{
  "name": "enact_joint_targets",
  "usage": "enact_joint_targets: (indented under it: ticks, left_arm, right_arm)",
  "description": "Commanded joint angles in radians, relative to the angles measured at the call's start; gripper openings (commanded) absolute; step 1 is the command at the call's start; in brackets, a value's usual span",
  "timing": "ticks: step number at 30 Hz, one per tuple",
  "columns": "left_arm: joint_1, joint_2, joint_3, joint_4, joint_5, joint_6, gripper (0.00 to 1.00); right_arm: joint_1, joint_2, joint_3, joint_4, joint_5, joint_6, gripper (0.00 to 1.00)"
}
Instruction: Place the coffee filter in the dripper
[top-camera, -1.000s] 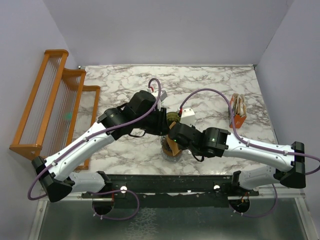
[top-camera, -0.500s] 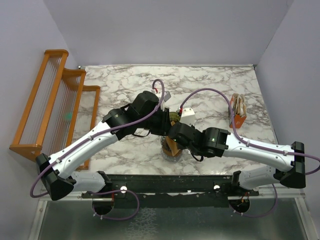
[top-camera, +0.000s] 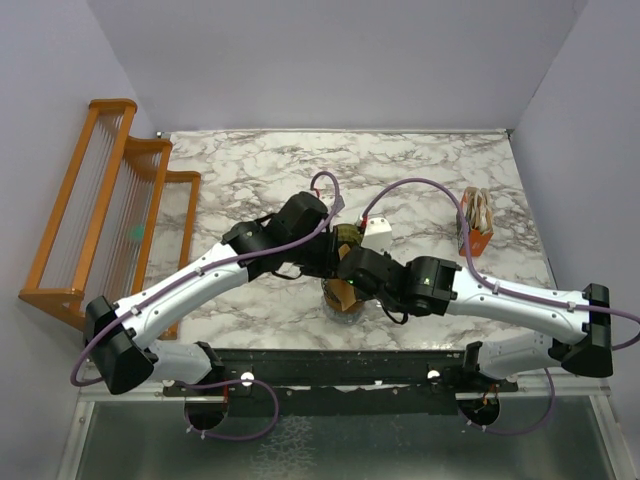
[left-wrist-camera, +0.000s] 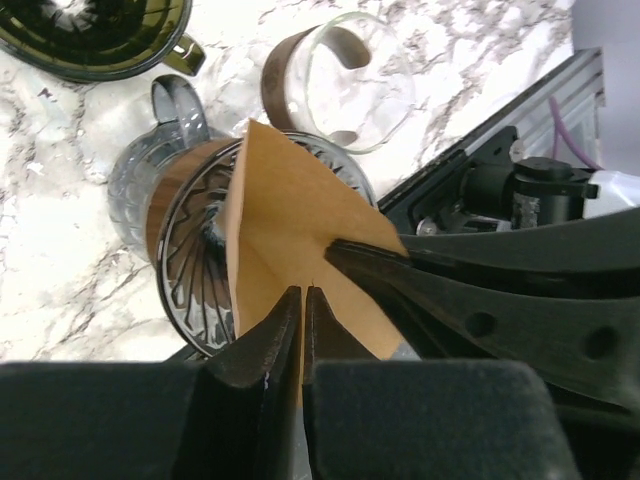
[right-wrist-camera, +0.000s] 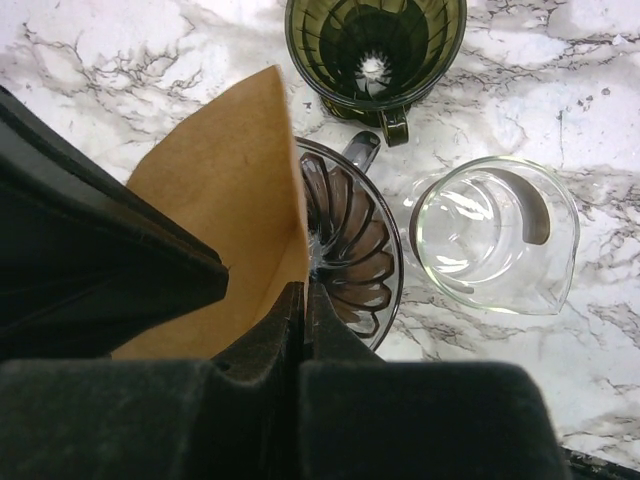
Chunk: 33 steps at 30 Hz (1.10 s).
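A flat tan fan-shaped paper piece (left-wrist-camera: 290, 225) (right-wrist-camera: 225, 170) stands on edge over the dripper, a smoky grey ribbed cone (right-wrist-camera: 350, 250) (left-wrist-camera: 185, 250). My left gripper (left-wrist-camera: 303, 290) is shut on the paper's lower edge. My right gripper (right-wrist-camera: 304, 287) is shut on the same paper from the other side. A cup (right-wrist-camera: 375, 50) (left-wrist-camera: 90, 35) (top-camera: 347, 236), dark olive green with a small handle, stands upright just beyond, with no paper in it. No white coffee filter shows in any view.
A clear glass cup (right-wrist-camera: 490, 235) (left-wrist-camera: 360, 85) stands beside the grey cone. An orange holder with papers (top-camera: 476, 226) sits at the right on the marble table (top-camera: 240, 160). A wooden rack (top-camera: 110, 200) lines the left edge.
My left arm has swung right toward the paper and its jaws have closed on it. The right arm and the paper have stayed put.
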Motion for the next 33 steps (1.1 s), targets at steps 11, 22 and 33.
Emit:
enact_joint_targets:
  ticks: [11,22,33]
  left_arm:
    - [-0.049,0.100,-0.003,-0.028,-0.123,0.014,0.05]
    - [-0.074,0.153,0.045,-0.049,-0.172,-0.001,0.19]
    - [-0.114,0.200,0.091,-0.052,-0.176,-0.013,0.38]
  right_arm:
    - [0.006,-0.064,-0.020,0.059,0.012,0.012,0.28]
    - [0.005,-0.183,-0.024,0.083,0.023,-0.011,0.44]
    - [0.006,-0.276,-0.063,0.033,0.106,0.000,0.47]
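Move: The dripper on its carafe lies almost straight under both hands, its middle about 2 cm to the left hand's right and some 8 cm below; from the right hand, which pinches the filter, it is about 7 cm straight below. The filter's middle hangs roughly 1 cm back, 1 cm right and 3 cm below the left hand. From the left hand, the green cup stands some 11 cm ahead and 2 cm right, the glass beaker about 2 cm ahead and 10 cm right, both around 15 cm lower. The right fingers let go of the filter's edge, then that hand lifts away about 7 cm, veering to its right near the end. Meanwhile the left hand, its nearly shut fingertips against the paper, sinks some 6 cm down into the dripper's mouth, tipping its fingers steeper, then spreads them to about a third, easing slightly up and to its right. ##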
